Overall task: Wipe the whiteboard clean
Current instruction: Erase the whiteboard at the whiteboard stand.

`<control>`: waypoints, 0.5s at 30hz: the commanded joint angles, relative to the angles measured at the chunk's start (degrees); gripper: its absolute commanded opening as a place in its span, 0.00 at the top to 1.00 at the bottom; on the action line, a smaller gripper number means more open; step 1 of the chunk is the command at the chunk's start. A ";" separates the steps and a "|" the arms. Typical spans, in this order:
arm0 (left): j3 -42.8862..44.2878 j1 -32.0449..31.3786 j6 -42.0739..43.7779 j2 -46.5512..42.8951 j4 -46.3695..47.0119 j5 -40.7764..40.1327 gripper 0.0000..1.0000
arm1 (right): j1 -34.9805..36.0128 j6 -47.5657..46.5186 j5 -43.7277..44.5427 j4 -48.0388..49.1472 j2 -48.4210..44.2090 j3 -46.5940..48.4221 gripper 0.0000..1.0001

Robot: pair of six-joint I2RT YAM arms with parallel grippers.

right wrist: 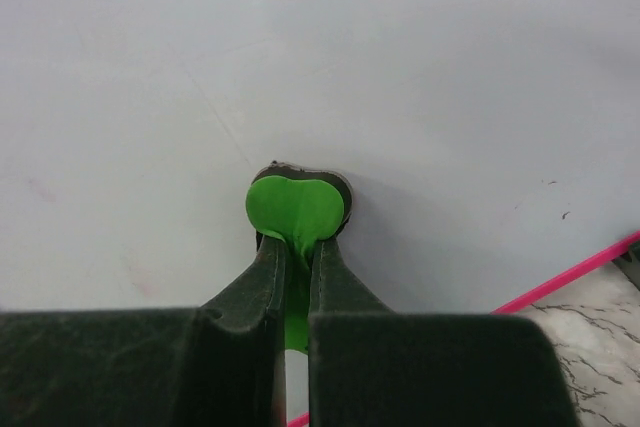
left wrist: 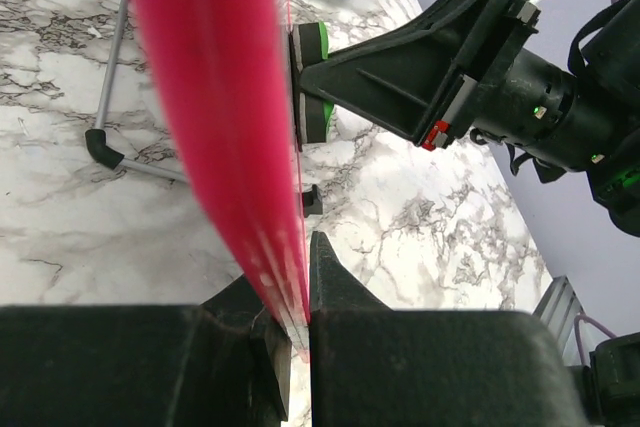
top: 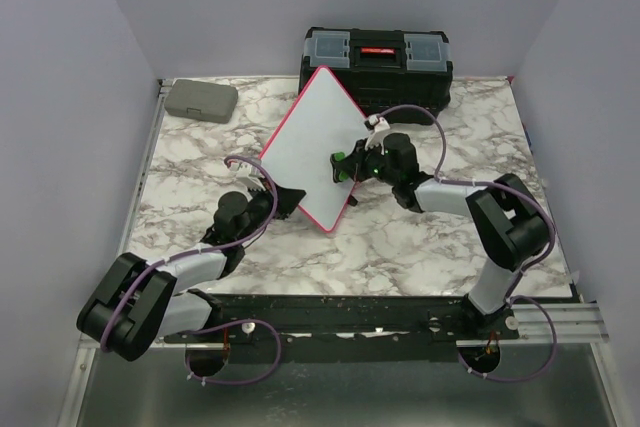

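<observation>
The whiteboard (top: 312, 142) stands tilted up on the marble table, its white face (right wrist: 400, 67) showing only faint smudges and no writing. My left gripper (top: 283, 201) is shut on its lower pink frame edge (left wrist: 225, 117), with the jaws (left wrist: 306, 252) pinched on either side of the rim. A small green eraser (right wrist: 295, 205) with a dark pad is pressed flat against the board's face. My right gripper (right wrist: 298, 239) is shut on its green handle. In the left wrist view the eraser (left wrist: 313, 42) touches the board's right side, with the right gripper (left wrist: 400, 72) behind it.
A black toolbox (top: 377, 59) stands behind the board at the table's far edge. A small grey case (top: 200, 100) lies at the far left corner. The board's grey wire stand with a black foot (left wrist: 105, 142) rests on the table behind it.
</observation>
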 commanded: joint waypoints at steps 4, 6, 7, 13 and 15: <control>3.43 -2.16 -2.21 -1.73 5.89 9.57 1.00 | 1.29 -3.94 -5.20 -4.45 2.95 -1.70 0.99; 3.50 -2.16 -2.26 -1.46 5.92 9.65 1.00 | 4.65 -5.41 -8.71 -5.07 1.42 -4.34 0.99; 3.51 -2.16 -2.26 -1.36 5.99 9.65 1.00 | 7.00 -6.02 -9.97 -5.36 0.17 -5.50 0.99; 3.65 -2.16 -2.47 -1.09 6.43 9.58 1.00 | 13.77 -4.57 -12.08 -5.07 -3.27 -8.74 0.99; 3.45 -2.16 -2.47 -1.26 6.36 9.54 1.00 | 13.69 -6.10 -8.52 -4.45 -3.95 -8.11 0.99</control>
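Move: The right hand holds the green-and-black eraser on the whiteboard; the board's near corner lies about 17 cm back, 4 cm left and some 6 cm below that hand. Closer to its way, the left fingertips sit about 9 cm back and 13 cm left at much the same height, and the near stand foot is 8 cm back, 2 cm right and 8 cm below. From the left hand, the near corner is about 8 cm back, 9 cm right and 5 cm lower. After barely shifting at first, the right hand sweeps the eraser quickly back and to its left along the whiteboard's face, about 10 cm, keeping the felt against the surface and its closed grip on the green part, staying almost level and turning some 15 degrees counter-clockwise as it nears the near corner and the left fingertips. The left hand stays in place and keeps the board's red edge pinched between its fingers, steadying the board for the stroke. ##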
